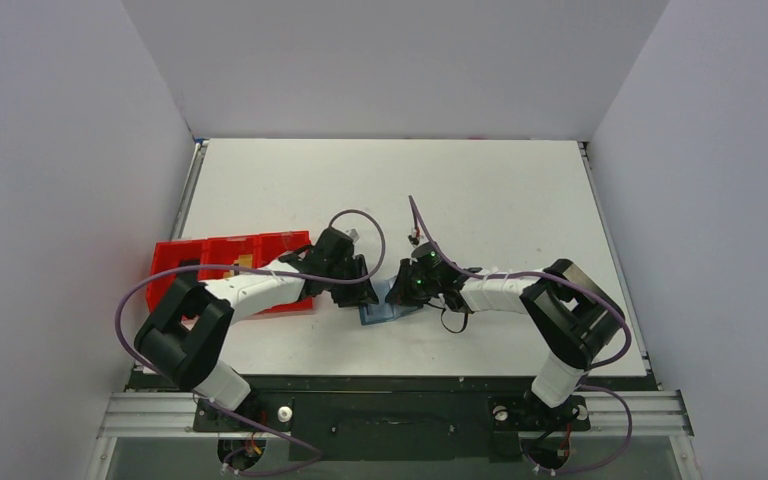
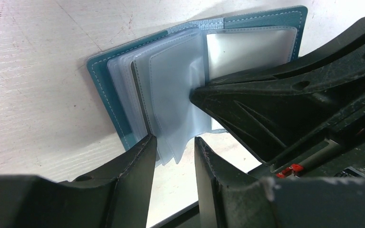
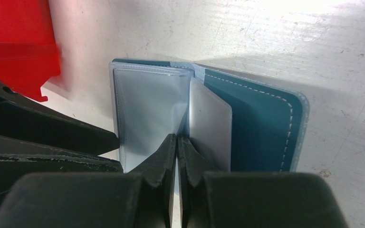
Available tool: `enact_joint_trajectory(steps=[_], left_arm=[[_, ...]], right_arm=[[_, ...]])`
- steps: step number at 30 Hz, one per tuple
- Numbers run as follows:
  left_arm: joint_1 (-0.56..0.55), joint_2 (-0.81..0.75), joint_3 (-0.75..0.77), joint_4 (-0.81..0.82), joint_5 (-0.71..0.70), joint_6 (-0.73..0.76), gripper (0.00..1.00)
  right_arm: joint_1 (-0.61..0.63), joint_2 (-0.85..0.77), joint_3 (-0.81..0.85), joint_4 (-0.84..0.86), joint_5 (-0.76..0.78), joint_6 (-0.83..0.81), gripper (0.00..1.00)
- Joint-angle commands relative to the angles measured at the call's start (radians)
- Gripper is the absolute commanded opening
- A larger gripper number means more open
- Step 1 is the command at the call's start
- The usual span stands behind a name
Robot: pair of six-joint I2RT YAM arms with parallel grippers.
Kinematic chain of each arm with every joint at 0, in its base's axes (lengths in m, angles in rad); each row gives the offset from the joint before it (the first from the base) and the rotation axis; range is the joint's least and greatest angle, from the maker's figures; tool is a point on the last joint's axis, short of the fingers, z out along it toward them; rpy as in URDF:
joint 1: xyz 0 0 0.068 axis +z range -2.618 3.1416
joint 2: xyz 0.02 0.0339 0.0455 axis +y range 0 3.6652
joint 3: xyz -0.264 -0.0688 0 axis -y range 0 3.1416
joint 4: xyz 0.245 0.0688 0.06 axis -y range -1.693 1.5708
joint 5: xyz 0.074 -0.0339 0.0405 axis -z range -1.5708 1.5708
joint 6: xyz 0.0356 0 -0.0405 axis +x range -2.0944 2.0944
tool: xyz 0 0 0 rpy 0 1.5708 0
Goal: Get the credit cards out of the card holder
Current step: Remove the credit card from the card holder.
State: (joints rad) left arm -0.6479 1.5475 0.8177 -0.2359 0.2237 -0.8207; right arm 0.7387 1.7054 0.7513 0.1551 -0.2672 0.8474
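Observation:
The blue card holder lies open on the table between both grippers, its clear plastic sleeves fanned out. My left gripper is open, and its fingertips straddle the sleeves' lower edges. My right gripper is shut on one clear sleeve near the spine. It shows in the left wrist view as a black wedge. No credit card shows plainly. A thin dark edge sits between the sleeves, and I cannot tell what it is.
The red three-compartment tray stands left of the holder, under the left arm, and its corner shows in the right wrist view. A small tan patch lies in it, too small to identify. The table's near edge is a short way in front of the holder.

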Motion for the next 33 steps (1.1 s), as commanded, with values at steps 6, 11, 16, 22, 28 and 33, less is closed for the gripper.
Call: enact_joint_trajectory(steps=[6,11,16,22,28,33], left_arm=[[-0.015,0.036,0.012,0.054,0.011,-0.008,0.32],[-0.023,0.058,0.019,0.065,0.011,-0.011,0.25],[-0.029,0.076,0.026,0.073,0.004,-0.016,0.13],[-0.030,0.046,0.027,0.053,-0.033,-0.025,0.00],[-0.030,0.014,0.033,0.043,-0.040,-0.023,0.00],[-0.043,-0.001,0.059,0.043,-0.036,-0.008,0.00]], right_arm=[[0.006,0.091,-0.047,-0.049,0.053,-0.024,0.00],[0.004,0.089,-0.050,-0.047,0.051,-0.023,0.00],[0.003,0.077,-0.047,-0.045,0.042,-0.020,0.00],[0.003,-0.014,-0.005,-0.101,0.026,-0.022,0.11],[0.001,-0.159,0.069,-0.226,0.062,-0.039,0.32],[0.000,-0.239,0.108,-0.288,0.083,-0.044,0.36]])
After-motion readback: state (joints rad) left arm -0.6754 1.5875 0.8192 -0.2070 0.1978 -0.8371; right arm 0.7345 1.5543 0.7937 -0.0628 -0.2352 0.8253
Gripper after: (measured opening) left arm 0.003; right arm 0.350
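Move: The clear sleeve page of the open card holder has its free edge about 2 cm below my left hand and 1 cm to its right. The holder's middle is some 4 cm to the right, level ahead and 3 cm below. The red box's middle is roughly 28 cm left and 5 cm ahead. From my right hand, that free edge lies about 4 cm left and 1 cm back, the holder's middle 1 cm right and just below. I lower my left hand just under 2 cm with its fingers astride the sleeve page's free edge, shut them on it near the close corner, then ease up slightly. Meanwhile my right hand keeps its shut fingertips pressed on the page near the spine; only once the left has closed does it open partway and lift off, up some 3.5 cm and a little to the right. ##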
